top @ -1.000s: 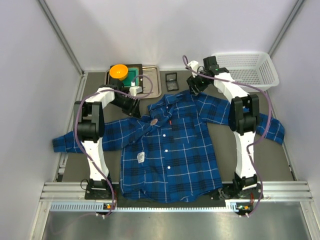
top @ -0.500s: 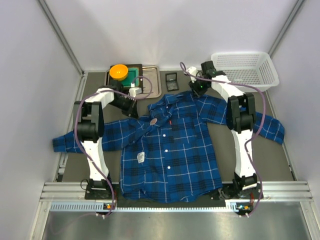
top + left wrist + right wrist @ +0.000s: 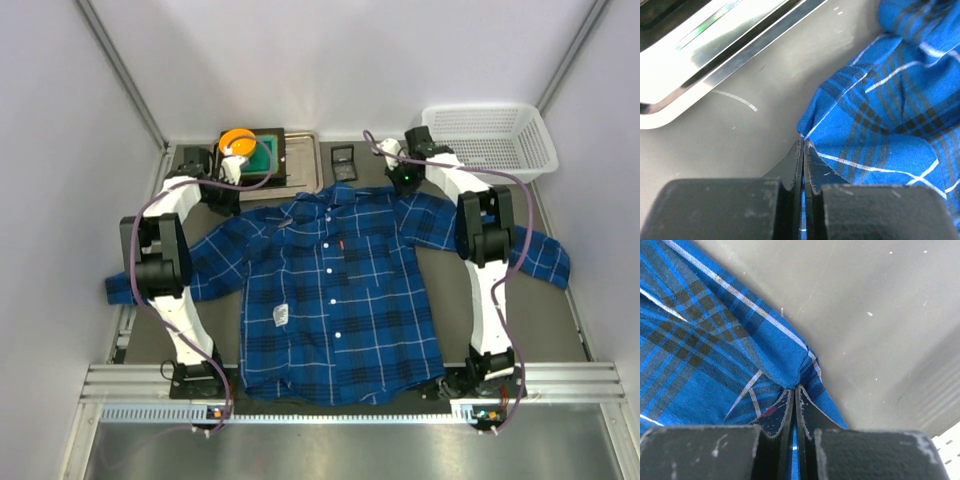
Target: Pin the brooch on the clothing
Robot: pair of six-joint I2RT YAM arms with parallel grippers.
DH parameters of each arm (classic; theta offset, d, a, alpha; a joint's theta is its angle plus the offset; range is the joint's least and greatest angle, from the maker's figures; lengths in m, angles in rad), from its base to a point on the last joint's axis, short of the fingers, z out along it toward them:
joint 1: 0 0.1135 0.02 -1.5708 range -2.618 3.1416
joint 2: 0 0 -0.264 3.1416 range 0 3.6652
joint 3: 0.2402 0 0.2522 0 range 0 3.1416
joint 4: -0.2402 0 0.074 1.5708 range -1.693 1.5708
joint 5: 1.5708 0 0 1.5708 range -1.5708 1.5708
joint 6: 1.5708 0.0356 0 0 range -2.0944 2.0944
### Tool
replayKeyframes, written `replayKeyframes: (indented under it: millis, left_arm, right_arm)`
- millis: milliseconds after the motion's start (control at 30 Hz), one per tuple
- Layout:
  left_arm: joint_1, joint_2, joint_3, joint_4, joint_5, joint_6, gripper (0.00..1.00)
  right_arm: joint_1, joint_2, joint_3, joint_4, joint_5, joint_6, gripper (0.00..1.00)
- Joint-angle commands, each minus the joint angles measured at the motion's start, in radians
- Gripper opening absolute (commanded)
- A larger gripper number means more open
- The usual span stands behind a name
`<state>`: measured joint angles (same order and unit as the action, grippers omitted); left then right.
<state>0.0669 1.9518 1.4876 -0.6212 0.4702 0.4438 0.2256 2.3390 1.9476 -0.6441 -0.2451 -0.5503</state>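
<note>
The clothing (image 3: 335, 290), a blue plaid shirt, lies spread front-up on the table with its collar toward the back. My left gripper (image 3: 228, 197) is at the shirt's left shoulder. In the left wrist view this gripper (image 3: 803, 142) is shut on a fold of the clothing (image 3: 880, 110), with blue cloth showing between the jaws. My right gripper (image 3: 405, 182) is at the right shoulder. The right wrist view shows it (image 3: 795, 387) shut on the clothing (image 3: 715, 340) at a folded edge. I can make out the brooch near the collar in the top external view.
A metal tray (image 3: 303, 165) at the back left holds an orange round dish (image 3: 237, 140) and a green item (image 3: 262, 155); the tray's rim (image 3: 715, 60) lies close to my left gripper. A small dark box (image 3: 344, 160) and a white basket (image 3: 490, 135) stand at the back.
Both grippers have closed on the shirt's shoulders. My left arm moved left and back, drawing the shoulder out and flattening the shirt. The small disc seen near the collar still shows.
</note>
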Motion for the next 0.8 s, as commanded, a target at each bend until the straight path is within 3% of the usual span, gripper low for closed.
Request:
replayKeyframes:
  millis: [0,133,333,533,567,633,667,767]
  left_arm:
    - [0.008,-0.062,-0.067,0.129,-0.139,0.001,0.00]
    - [0.008,-0.037,-0.056,0.062,-0.182,0.083,0.00]
    - [0.017,-0.070,-0.093,-0.132,-0.087,0.304,0.00]
    - [0.019,-0.120,-0.158,-0.117,-0.012,0.349,0.00]
    - [0.020,-0.119,-0.147,-0.109,0.010,0.329,0.09]
    - [0.016,-0.102,-0.080,-0.078,0.077,0.246,0.26]
    - [0.016,-0.084,-0.052,-0.068,0.096,0.213,0.37]
    - [0.001,-0.038,0.069,-0.031,0.186,0.118,0.43]
  right_arm:
    - [-0.026,-0.093,-0.035,-0.009,0.029,-0.011,0.00]
    - [-0.029,-0.124,-0.071,-0.011,0.021,-0.025,0.00]
    - [-0.028,-0.223,-0.200,-0.055,-0.055,-0.086,0.00]
    - [-0.028,-0.285,-0.325,-0.068,-0.123,-0.119,0.00]
    - [-0.026,-0.279,-0.311,-0.074,-0.141,-0.116,0.00]
    - [-0.023,-0.262,-0.274,-0.101,-0.164,-0.108,0.09]
    - [-0.023,-0.250,-0.228,-0.120,-0.186,-0.097,0.27]
    - [-0.023,-0.242,-0.149,-0.137,-0.226,-0.062,0.52]
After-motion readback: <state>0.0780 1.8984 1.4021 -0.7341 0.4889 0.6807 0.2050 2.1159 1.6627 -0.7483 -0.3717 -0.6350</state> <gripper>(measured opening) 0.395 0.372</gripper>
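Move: The shirt is held at both shoulders. The left hand's shoulder is bound for a spot about 6 cm back, 2 cm left and 4 cm below; the brooch is 15 cm right and 3 cm back, slightly below, the tray 10 cm right and 14 cm ahead. The right hand's spot lies 9 cm back and 2 cm right, at its own height; from this hand the collar is 18 cm left and 1 cm back, the compact case 17 cm left and 9 cm ahead. The shirt, still pinched at both shoulders, is drawn back towards the base and let go. The left hand first pulls its shoulder outward to the left and down some 3 cm, then back about 5 cm while still sinking; the right draws nearly level, about 9 cm back and a little right. Both then open, the left rising about 2 cm, the right only slightly. ##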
